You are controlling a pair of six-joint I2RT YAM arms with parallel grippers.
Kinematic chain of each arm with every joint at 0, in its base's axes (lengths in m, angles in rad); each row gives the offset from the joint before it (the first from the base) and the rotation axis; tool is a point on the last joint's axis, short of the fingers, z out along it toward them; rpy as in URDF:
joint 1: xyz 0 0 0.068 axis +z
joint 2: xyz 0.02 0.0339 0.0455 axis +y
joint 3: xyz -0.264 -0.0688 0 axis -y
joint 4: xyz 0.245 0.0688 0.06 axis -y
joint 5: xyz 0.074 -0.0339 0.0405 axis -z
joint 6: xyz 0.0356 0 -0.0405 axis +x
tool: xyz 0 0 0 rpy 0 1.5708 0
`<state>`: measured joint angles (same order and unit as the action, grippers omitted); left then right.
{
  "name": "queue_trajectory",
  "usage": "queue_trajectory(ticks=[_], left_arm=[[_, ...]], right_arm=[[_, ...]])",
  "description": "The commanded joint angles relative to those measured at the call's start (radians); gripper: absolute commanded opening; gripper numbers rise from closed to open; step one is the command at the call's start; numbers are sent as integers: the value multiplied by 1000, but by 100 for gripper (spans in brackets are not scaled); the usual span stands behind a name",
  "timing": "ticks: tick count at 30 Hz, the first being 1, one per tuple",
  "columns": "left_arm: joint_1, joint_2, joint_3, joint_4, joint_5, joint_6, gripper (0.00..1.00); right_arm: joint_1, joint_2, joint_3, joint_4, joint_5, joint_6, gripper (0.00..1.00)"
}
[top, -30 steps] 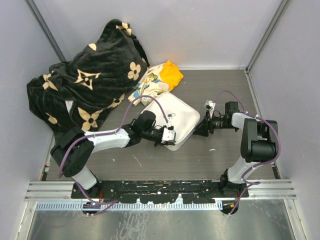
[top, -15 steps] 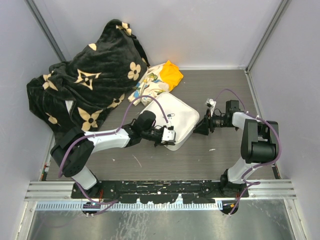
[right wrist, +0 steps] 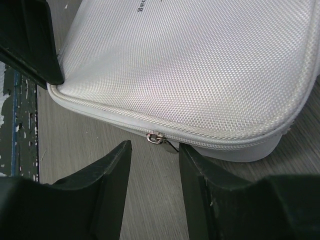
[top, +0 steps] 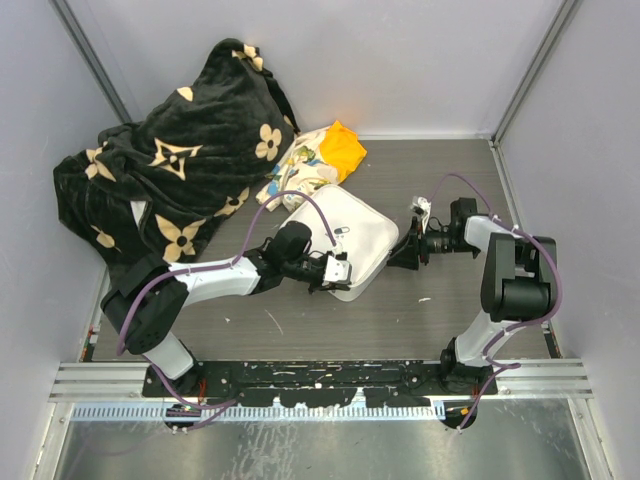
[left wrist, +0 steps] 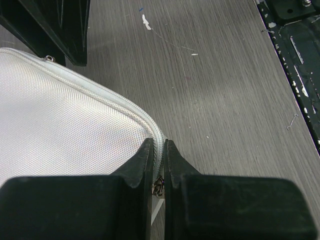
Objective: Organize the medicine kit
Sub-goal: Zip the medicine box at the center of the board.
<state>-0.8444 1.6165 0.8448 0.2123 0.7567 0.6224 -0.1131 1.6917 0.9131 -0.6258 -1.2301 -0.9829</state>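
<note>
The medicine kit [top: 358, 238], a white rounded-square zip case, lies closed at the middle of the table. My left gripper [top: 338, 274] is at its near corner. In the left wrist view that gripper [left wrist: 158, 146] is shut on the zip seam of the kit [left wrist: 65, 125], with a small metal zipper pull [left wrist: 159, 186] pinched between the jaws. My right gripper [top: 402, 254] is at the case's right edge. In the right wrist view that gripper [right wrist: 155, 150] is open. A second zipper pull [right wrist: 161, 139] on the kit [right wrist: 200, 65] hangs just ahead of the gap, close to the right finger.
A black blanket with beige flowers [top: 170, 170] fills the back left. A floral-and-orange cloth bundle [top: 320, 155] lies just behind the kit. Grey walls close in the table on three sides, and the arms' black base rail [top: 320, 378] runs along the near edge.
The right wrist has shifted slightly and its jaws have narrowed a little. The left arm and the kit have not moved.
</note>
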Motion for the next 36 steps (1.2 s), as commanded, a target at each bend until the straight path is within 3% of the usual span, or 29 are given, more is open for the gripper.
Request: queue_trajectory(ticks=[1, 8, 15, 23, 36], left_arm=[[-5, 4, -15, -97, 39, 4, 0], [-5, 4, -16, -99, 42, 4, 0], [-5, 8, -13, -99, 45, 2, 0], [-5, 4, -15, -97, 42, 3, 0], [-5, 9, -21, -65, 4, -26, 0]], right_arm=[[4, 12, 39, -43, -64, -59, 47], [4, 30, 43, -19, -66, -29, 40], [6, -56, -37, 222, -19, 199, 30], [9, -81, -60, 235, 15, 213, 26], [12, -137, -105, 249, 66, 209, 2]])
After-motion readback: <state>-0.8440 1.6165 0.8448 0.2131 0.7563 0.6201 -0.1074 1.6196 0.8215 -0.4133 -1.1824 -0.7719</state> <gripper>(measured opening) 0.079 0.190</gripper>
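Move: The zipper pull sits almost between the right hand's open fingertips, about 1 cm forward and 1 cm left of the hand point, at the same height. From there the medicine box's middle is some 12 cm left, 5 cm ahead and 3 cm lower, and its held near corner about 8 cm left and 7 cm back. From the left hand the pull lies roughly 8 cm ahead, 7 cm right and a little lower. The right fingers close from about half open to nearly shut around the zipper pull's tab, pinching it between their tips by the end. The hand otherwise barely shifts, sagging a touch and ending about half a centimetre forward, with a clockwise turn of about 5 degrees. The left hand stays put and keeps its pinch on the box's near corner. ##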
